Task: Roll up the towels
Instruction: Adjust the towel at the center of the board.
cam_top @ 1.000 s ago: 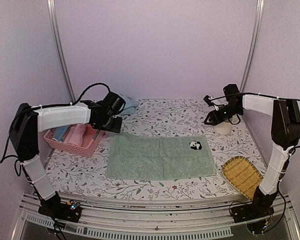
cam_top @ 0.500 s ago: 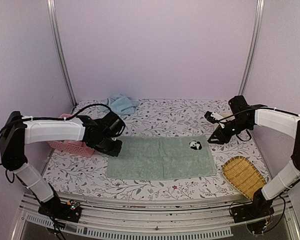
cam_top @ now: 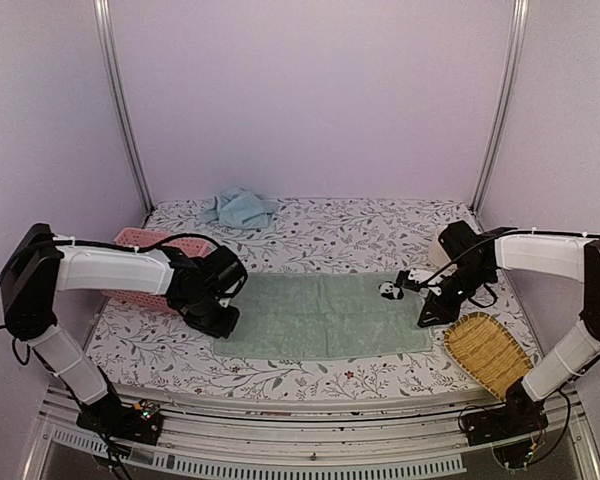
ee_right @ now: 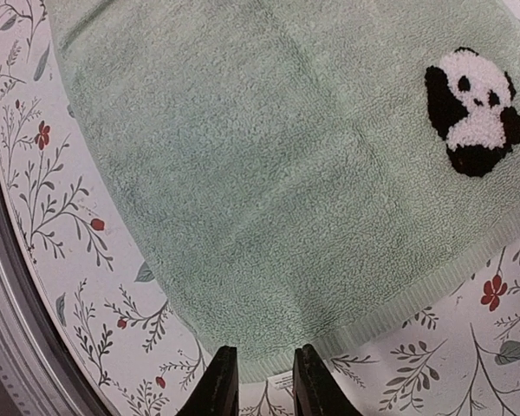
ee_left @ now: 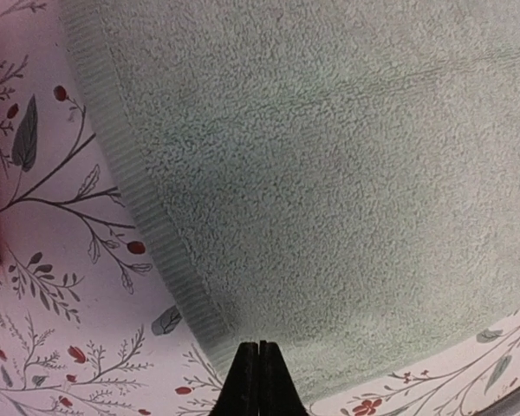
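Note:
The pale green towel [cam_top: 320, 315] lies flat on the flowered table, its panda patch [cam_top: 390, 291] at the far right. The light blue towel [cam_top: 240, 207] is crumpled at the back. My left gripper [cam_top: 220, 322] is low over the green towel's near left corner [ee_left: 243, 321]. In its wrist view the left gripper [ee_left: 260, 345] is shut, its tips together with nothing between them. My right gripper [cam_top: 427, 315] hangs over the near right corner. There the right gripper [ee_right: 263, 351] is narrowly open over the towel's hem [ee_right: 399, 303], holding nothing.
A pink lattice basket [cam_top: 140, 240] stands at the left, partly hidden behind my left arm. A woven bamboo tray [cam_top: 485, 350] lies at the near right, close to the right gripper. A cream mug [cam_top: 440, 250] peeks out behind the right arm.
Both arms came forward from the back of the table to the green towel's near corners. The left gripper closed fully; the right gripper's gap narrowed.

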Tool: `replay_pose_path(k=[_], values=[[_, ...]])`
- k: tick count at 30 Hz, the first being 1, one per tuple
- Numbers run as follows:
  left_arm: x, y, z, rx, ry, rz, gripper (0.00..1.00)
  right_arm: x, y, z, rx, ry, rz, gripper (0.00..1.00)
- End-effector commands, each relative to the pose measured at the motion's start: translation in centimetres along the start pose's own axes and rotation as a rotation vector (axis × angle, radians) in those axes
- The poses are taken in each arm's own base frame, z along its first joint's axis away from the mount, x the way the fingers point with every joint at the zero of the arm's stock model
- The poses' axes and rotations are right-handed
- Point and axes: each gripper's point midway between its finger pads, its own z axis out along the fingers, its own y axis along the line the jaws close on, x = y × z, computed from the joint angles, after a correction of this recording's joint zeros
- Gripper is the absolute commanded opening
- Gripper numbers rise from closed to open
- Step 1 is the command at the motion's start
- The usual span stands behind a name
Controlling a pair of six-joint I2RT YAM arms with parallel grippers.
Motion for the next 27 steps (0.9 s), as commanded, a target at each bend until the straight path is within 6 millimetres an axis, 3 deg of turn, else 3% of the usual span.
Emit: replay_pose_path(k=[1, 7, 21, 27], values=[[2.0, -0.2, 1.6, 0.001, 0.067, 0.0, 0.0, 1.2, 0.9, 1.0, -0.038, 0.057, -0.012, 0.25], [4.2, 0.6, 2.3, -0.019, 0.111, -0.073, 0.0, 1.5, 0.2, 1.6, -0.022, 0.083, -0.023, 0.26], [11.9, -0.2, 0.8, -0.015, 0.22, -0.165, 0.0, 2.7, -1.3, 3.7, -0.019, 0.177, -0.021, 0.26], [11.3, -0.1, -0.4, -0.046, 0.179, -0.171, 0.0, 3.6, -1.9, 3.8, 0.008, 0.234, -0.013, 0.26]])
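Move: The towel's near-left corner lies about 4 cm back from my left hand, 1 cm left and some 2 cm below; the towel's middle is roughly 24 cm to the right and 5 cm ahead, and the pink basket about 18 cm ahead, 14 cm left. From my right hand, the near-right corner sits about 4 cm back, 2 cm right and 5 cm down, the panda patch 9 cm ahead and 8 cm left, and the woven tray 8 cm back, 14 cm right. I lower my shut left fingertips about 2 cm onto the towel just inside its near-left corner, then keep them pressed down and drag that corner back towards me some 6 cm, turning the wrist slightly counter-clockwise. Meanwhile my right hand, fingers staying slightly open, sinks about 4.5 cm to set its tips on the towel by the near-right corner. ##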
